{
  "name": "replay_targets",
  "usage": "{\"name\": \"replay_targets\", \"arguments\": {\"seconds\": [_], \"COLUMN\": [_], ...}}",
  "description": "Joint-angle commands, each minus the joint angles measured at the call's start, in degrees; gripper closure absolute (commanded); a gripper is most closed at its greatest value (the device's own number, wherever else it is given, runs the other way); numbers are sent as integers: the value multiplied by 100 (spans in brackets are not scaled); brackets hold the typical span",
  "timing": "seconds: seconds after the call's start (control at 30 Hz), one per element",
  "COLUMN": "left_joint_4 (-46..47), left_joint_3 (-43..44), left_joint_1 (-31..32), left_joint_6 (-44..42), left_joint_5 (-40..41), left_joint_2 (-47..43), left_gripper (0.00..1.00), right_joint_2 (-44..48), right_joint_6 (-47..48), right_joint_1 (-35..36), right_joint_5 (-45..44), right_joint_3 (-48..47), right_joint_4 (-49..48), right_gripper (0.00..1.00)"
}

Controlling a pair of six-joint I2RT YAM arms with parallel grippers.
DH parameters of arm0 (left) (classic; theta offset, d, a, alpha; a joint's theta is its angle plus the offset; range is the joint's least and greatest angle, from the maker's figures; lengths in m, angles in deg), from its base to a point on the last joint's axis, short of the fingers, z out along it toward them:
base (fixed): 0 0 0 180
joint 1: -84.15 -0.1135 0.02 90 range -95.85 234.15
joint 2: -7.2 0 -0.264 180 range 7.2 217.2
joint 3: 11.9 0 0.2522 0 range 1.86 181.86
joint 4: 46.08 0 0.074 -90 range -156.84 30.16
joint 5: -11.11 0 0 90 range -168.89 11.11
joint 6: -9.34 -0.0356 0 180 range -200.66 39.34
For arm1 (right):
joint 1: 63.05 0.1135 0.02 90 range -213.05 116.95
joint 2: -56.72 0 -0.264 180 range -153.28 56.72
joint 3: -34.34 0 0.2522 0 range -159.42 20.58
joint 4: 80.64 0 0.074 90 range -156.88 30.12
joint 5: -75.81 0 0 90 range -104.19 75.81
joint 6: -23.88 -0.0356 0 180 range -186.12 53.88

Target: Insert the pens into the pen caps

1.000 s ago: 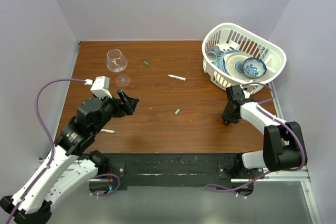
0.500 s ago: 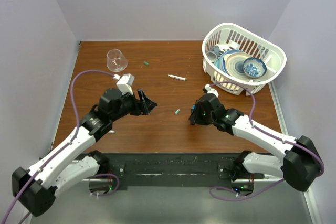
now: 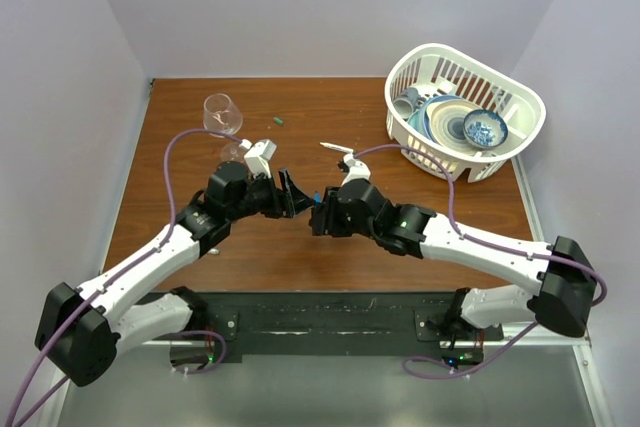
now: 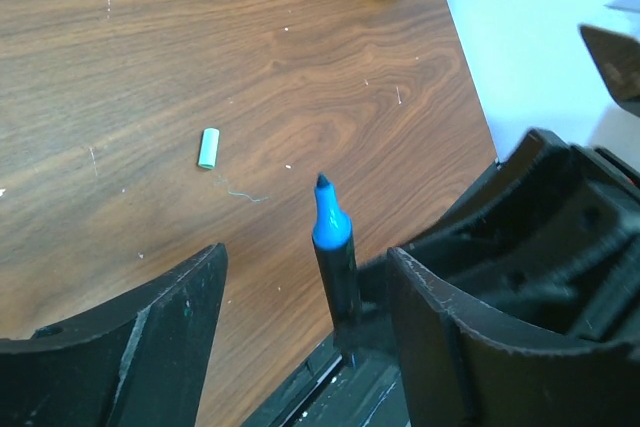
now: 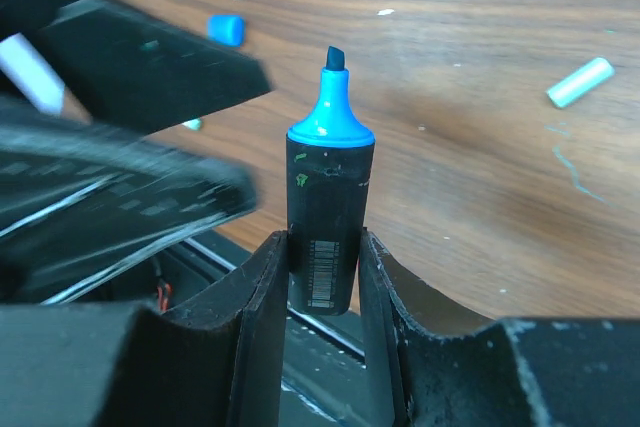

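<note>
My right gripper [image 5: 322, 242] [image 3: 318, 217] is shut on the lower barrel of a black marker [image 5: 330, 197], which stands upright with its bright blue tip [image 5: 331, 112] bare. My left gripper [image 4: 308, 259] [image 3: 298, 197] faces it at the table's middle. Its jaws are open on either side of the marker [image 4: 338, 272], with a gap on each side. A blue cap [image 5: 226, 28] lies on the wood beyond the marker. One green cap [image 4: 208, 147] [image 5: 580, 82] lies near the grippers, another green cap [image 3: 278, 120] farther back. A white pen [image 3: 337, 148] lies behind the arms.
A white basket [image 3: 520, 97] of dishes stands at the back right. A wine glass [image 3: 222, 115] stands at the back left. The table [image 3: 180, 147] is dark wood with walls close on three sides.
Both arms swung inward and met at the table's middle. The right one carried the marker over from beside the basket. The left jaws narrowed somewhat around it.
</note>
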Motion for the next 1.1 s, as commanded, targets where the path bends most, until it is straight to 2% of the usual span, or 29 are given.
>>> {"name": "replay_targets", "arguments": {"seconds": [0.0,0.27,0.37,0.47,0.57,0.63,0.67,0.7,0.77,0.8,0.9,0.97,1.07], "left_joint_4": [296,525,648,701,744,937,1051,1148,1210,1254,1280,1455,2007], "left_joint_3": [59,-152,-196,-249,-249,-310,-328,-337,-319,-284,-135,-56,-47], "left_joint_1": [-16,-16,-8,-8,-8,-8,-8,-8,-16,-16,-78,-139,-315], "left_joint_6": [152,381,469,522,566,610,662,671,610,584,452,469,749], "left_joint_5": [-48,-126,-294,-356,-425,-670,-794,-865,-1005,-1049,-1225,-1471,-1919], "left_joint_2": [39,188,241,206,180,171,162,145,40,-22,-277,-452,-698], "left_gripper": [32,37,47,57,75,92,98,100,100,100,100,100,100], "right_joint_2": [20,-16,37,90,90,107,125,151,335,432,967,1458,1960], "right_joint_6": [-124,-28,43,113,183,262,280,367,490,526,587,623,597], "right_joint_1": [232,320,329,337,329,337,329,329,329,329,320,311,259], "right_joint_5": [-464,-438,-438,-429,-333,-192,-131,-43,247,317,555,660,1028], "right_joint_3": [-262,-359,-324,-280,-262,-253,-227,-157,-78,53,457,669,986], "right_joint_4": [-335,-380,-467,-555,-634,-696,-766,-836,-1020,-1065,-1337,-1504,-1925], "right_gripper": [78,78,78,77,75,73,71,64,53,43,28,23,22]}}
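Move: The blue-tipped pen stands upright in the right fingers, its middle about 2 cm above that hand. From the left gripper the pen's middle lies level fore and aft, some 3 cm to the right and 3 cm lower. On the table, about 18 cm below the left gripper, a green cap lies roughly 8 cm ahead and 7 cm right, and the blue cap about 6 cm ahead and 20 cm left. Ease the right gripper about 1.5 cm left and slightly up and back while the left closes in by as much to the right; shut the left fingers on the pen's barrel just below the blue tip. Then open the right fingers and draw that hand up and back some 5 cm, while the left, keeping its pinch, rises and pulls back. ##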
